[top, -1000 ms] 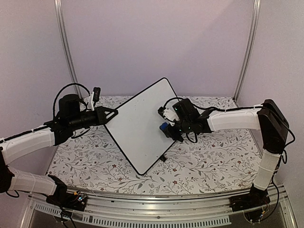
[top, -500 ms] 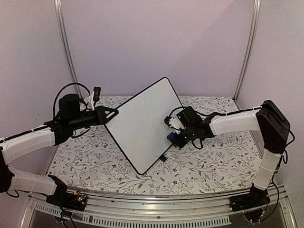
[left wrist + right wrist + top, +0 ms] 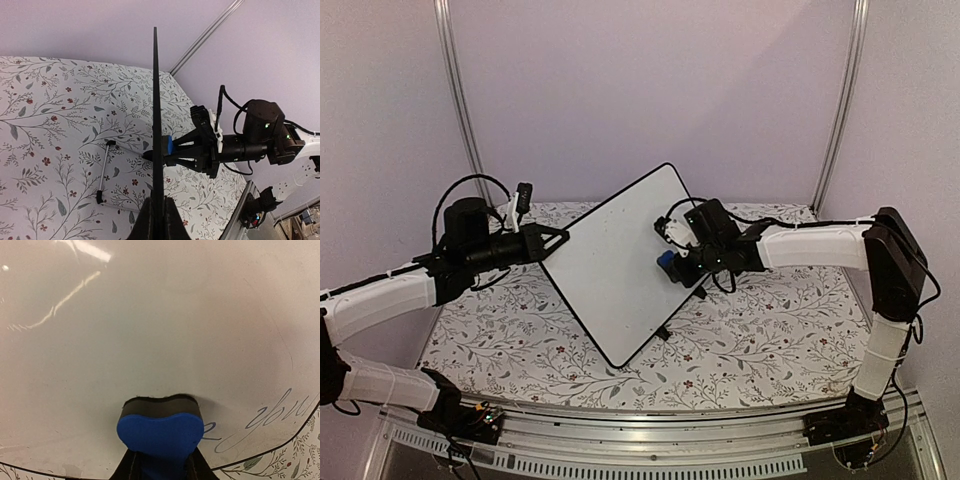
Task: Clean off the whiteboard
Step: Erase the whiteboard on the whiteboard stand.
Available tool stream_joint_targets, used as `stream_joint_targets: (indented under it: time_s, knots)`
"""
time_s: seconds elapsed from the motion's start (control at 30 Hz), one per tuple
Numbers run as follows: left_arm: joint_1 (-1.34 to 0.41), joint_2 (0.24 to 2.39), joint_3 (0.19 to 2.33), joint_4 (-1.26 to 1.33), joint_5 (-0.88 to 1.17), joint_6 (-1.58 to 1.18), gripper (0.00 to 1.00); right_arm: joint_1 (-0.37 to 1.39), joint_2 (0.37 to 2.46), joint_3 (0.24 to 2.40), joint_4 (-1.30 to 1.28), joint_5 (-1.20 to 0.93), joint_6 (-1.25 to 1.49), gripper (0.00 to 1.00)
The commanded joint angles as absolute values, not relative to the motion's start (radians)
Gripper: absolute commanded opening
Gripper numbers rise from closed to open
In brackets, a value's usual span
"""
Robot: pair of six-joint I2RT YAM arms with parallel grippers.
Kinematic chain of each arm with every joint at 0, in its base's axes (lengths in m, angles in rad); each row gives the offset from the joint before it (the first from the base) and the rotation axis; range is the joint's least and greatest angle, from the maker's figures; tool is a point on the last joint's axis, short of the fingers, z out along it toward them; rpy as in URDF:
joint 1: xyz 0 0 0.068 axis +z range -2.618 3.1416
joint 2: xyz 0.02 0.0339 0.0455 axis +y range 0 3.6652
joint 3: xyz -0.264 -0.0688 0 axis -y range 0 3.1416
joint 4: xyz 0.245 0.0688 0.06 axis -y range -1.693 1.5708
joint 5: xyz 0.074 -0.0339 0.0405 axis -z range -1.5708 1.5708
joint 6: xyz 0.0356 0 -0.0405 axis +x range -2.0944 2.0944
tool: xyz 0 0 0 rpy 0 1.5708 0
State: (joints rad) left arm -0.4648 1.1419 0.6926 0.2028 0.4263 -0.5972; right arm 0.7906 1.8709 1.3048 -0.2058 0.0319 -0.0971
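Observation:
The whiteboard [image 3: 610,265] stands tilted on its lower right edge over the floral table. My left gripper [image 3: 556,241] is shut on its left edge; the left wrist view shows the board edge-on [image 3: 155,100] between that gripper's [image 3: 158,204] jaws. My right gripper [image 3: 674,266] is shut on a blue eraser [image 3: 665,266] and presses its dark felt face against the board's right side. In the right wrist view the eraser [image 3: 160,432] sits in that gripper [image 3: 161,463] against the glossy board [image 3: 150,315]. Thin blue handwriting [image 3: 280,412] runs just right of the eraser, near the board's lower right edge.
A thin metal stand rod with black ends [image 3: 103,170] lies on the floral table cover [image 3: 760,330] behind the board. A black foot [image 3: 664,333] shows at the board's lower right edge. Aluminium posts [image 3: 840,110] and purple walls close in the back.
My right gripper slid the eraser down and to the right along the board, then back up and to the left to about where it began. The left arm and the board stayed still.

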Motion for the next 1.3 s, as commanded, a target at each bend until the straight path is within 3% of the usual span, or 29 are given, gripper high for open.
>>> stream_joint_targets:
  time_s: [0.0, 0.3, 0.8, 1.27]
  knots:
    - [-0.504, 1.146, 0.721, 0.248, 0.566, -0.558, 0.0, 0.79, 1.903, 1.196, -0.175, 0.03, -0.08, 0.0]
    - [-0.504, 1.147, 0.72, 0.251, 0.568, -0.561, 0.0, 0.79, 1.867, 1.083, -0.126, 0.028, -0.045, 0.0]
    - [-0.503, 1.139, 0.719, 0.246, 0.562, -0.557, 0.0, 0.789, 1.91, 1.321, -0.21, 0.052, -0.11, 0.0]
    - [-0.503, 1.144, 0.719, 0.25, 0.566, -0.561, 0.0, 0.772, 1.873, 1.07, -0.116, 0.034, -0.047, 0.0]
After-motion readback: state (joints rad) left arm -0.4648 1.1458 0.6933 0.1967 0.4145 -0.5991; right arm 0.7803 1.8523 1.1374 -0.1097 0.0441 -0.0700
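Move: The right hand holds the blue eraser against the tilted whiteboard, with the leftover letter "k" about 3 cm ahead of it, 1 cm to its right and 1 cm lower. "You" stands some 6 cm ahead, 4 cm to its right and 1 cm below, while the board's lower edge runs roughly 2 cm back, 3 cm right and 8 cm below. From the left hand, which grips the board's corner, the "k" is about 5 cm ahead, 24 cm right and 12 cm down. Keeping its grip on the eraser, the right hand rubs across the board's slope beside the "k": it sweeps some 7 cm down, back and to the right towards the lower edge, pauses briefly, then retraces nearly all of that way up, forward and left. After a short halt it sets off on a second downstroke along almost the same line, about 4 cm so far, tipping only a few degrees, while the left hand stays put and keeps the board's corner pinched. ##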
